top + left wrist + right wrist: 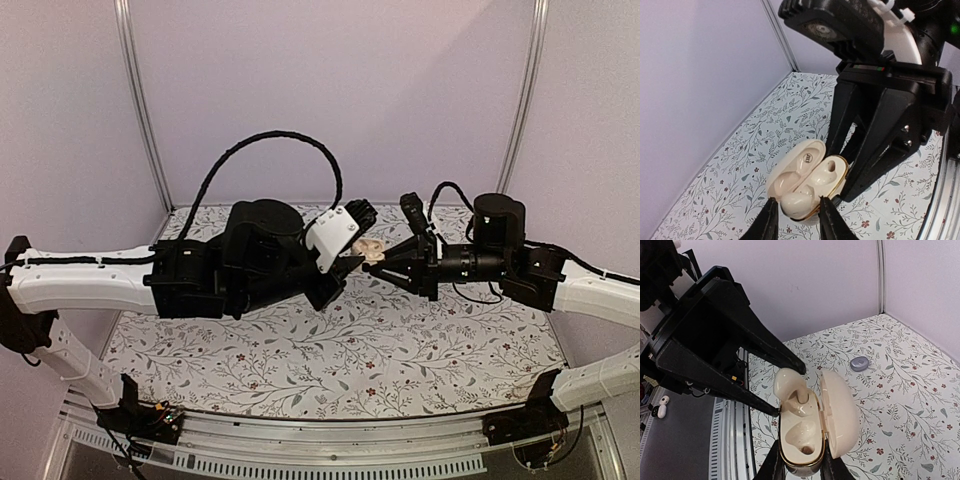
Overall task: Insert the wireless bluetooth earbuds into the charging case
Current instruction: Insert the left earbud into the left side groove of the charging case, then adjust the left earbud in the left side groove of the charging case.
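Note:
The cream charging case (799, 437) with a gold rim is held up above the table, lid (840, 412) swung open, and my right gripper (801, 454) is shut on its base. One cream earbud (789, 382) stands stem-down in the case's far slot, its bulb sticking out; the near slot is empty. My left gripper (797, 201) straddles that earbud (799, 204), with a small gap showing on each side, so it stands open. From above, the case (372, 250) sits between the two gripper tips at mid-table height.
A small grey-blue oval object (859, 363) lies on the floral table cover (900, 390) beyond the case. Purple walls enclose the back and sides. The metal front rail (732, 440) runs below the case.

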You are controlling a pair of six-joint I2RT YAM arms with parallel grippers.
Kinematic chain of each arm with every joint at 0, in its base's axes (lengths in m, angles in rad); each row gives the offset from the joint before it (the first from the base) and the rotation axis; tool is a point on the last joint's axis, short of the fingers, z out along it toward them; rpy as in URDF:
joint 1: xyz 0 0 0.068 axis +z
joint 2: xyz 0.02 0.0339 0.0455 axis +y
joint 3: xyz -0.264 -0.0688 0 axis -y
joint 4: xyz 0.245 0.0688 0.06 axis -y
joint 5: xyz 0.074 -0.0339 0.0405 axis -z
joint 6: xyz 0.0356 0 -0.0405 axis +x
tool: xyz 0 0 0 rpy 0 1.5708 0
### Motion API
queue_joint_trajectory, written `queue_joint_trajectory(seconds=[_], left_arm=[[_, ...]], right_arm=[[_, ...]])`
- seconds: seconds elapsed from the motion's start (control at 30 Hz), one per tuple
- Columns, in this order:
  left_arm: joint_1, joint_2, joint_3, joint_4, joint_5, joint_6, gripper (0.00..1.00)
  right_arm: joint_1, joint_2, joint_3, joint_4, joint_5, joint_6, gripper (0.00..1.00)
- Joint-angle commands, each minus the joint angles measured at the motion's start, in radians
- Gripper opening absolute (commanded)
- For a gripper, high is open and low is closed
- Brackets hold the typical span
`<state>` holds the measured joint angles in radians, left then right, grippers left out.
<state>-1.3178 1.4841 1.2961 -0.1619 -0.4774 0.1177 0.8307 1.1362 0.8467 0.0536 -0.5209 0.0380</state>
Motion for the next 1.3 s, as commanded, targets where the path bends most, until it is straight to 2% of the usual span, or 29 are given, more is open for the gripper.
queue_joint_trajectory(seconds=[0.0, 0.13, 0.37, 0.63, 0.83, 1.0, 1.27], left_arm=[[-0.015, -0.011, 0.021, -0.018, 0.015, -0.017, 0.30], [-0.015, -0.058, -0.003, 0.008, 0.053, -0.033, 0.38], [0.023, -0.182, -0.089, 0.054, 0.164, -0.088, 0.64], [0.130, -0.285, -0.126, -0.034, 0.402, -0.112, 0.94], [0.161, -0.243, -0.077, -0.099, 0.470, -0.143, 0.99], [0.164, -0.186, -0.053, -0.127, 0.514, -0.157, 1.00], [0.190, -0.164, -0.055, -0.087, 0.542, -0.199, 1.00]], right_arm=[[-0.002, -0.010, 0.043, 0.042, 0.007, 0.000, 0.00], [-0.002, -0.004, 0.040, 0.042, 0.006, -0.003, 0.00], [-0.002, 0.005, 0.038, 0.044, -0.024, -0.015, 0.00], [-0.002, 0.016, 0.045, 0.017, -0.128, -0.074, 0.00], [-0.001, 0.039, 0.052, 0.007, -0.191, -0.096, 0.00], [-0.001, 0.055, 0.064, 0.002, -0.221, -0.096, 0.00], [0.004, 0.072, 0.072, -0.019, -0.249, -0.110, 0.00]])
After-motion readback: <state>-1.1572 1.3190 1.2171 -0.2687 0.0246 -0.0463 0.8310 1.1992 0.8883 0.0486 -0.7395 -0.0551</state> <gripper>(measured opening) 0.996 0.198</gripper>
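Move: The earbud, sitting proud over the near-left end of the open charging case, is practically between the left fingertips, some 1 cm ahead and 1 cm to the right at the same height. The case body's middle lies about 1 cm ahead, 3 cm to the right and 1 cm below; its open lid is roughly 3 cm ahead and 2 cm right, level. From the right hand, which grips the case's other end, the earbud is about 4 cm left and 3 cm above. Up and leftward off the earbud goes the left hand, about 5 cm each way and 2 cm back, its fingers spreading from slightly parted to fully open; it then sinks almost to its old height, easing back rightward and tilting about 20 degrees. Meanwhile the right hand keeps its grip on the case, drawing it back some 3 cm and slightly left while turning it counter-clockwise. ##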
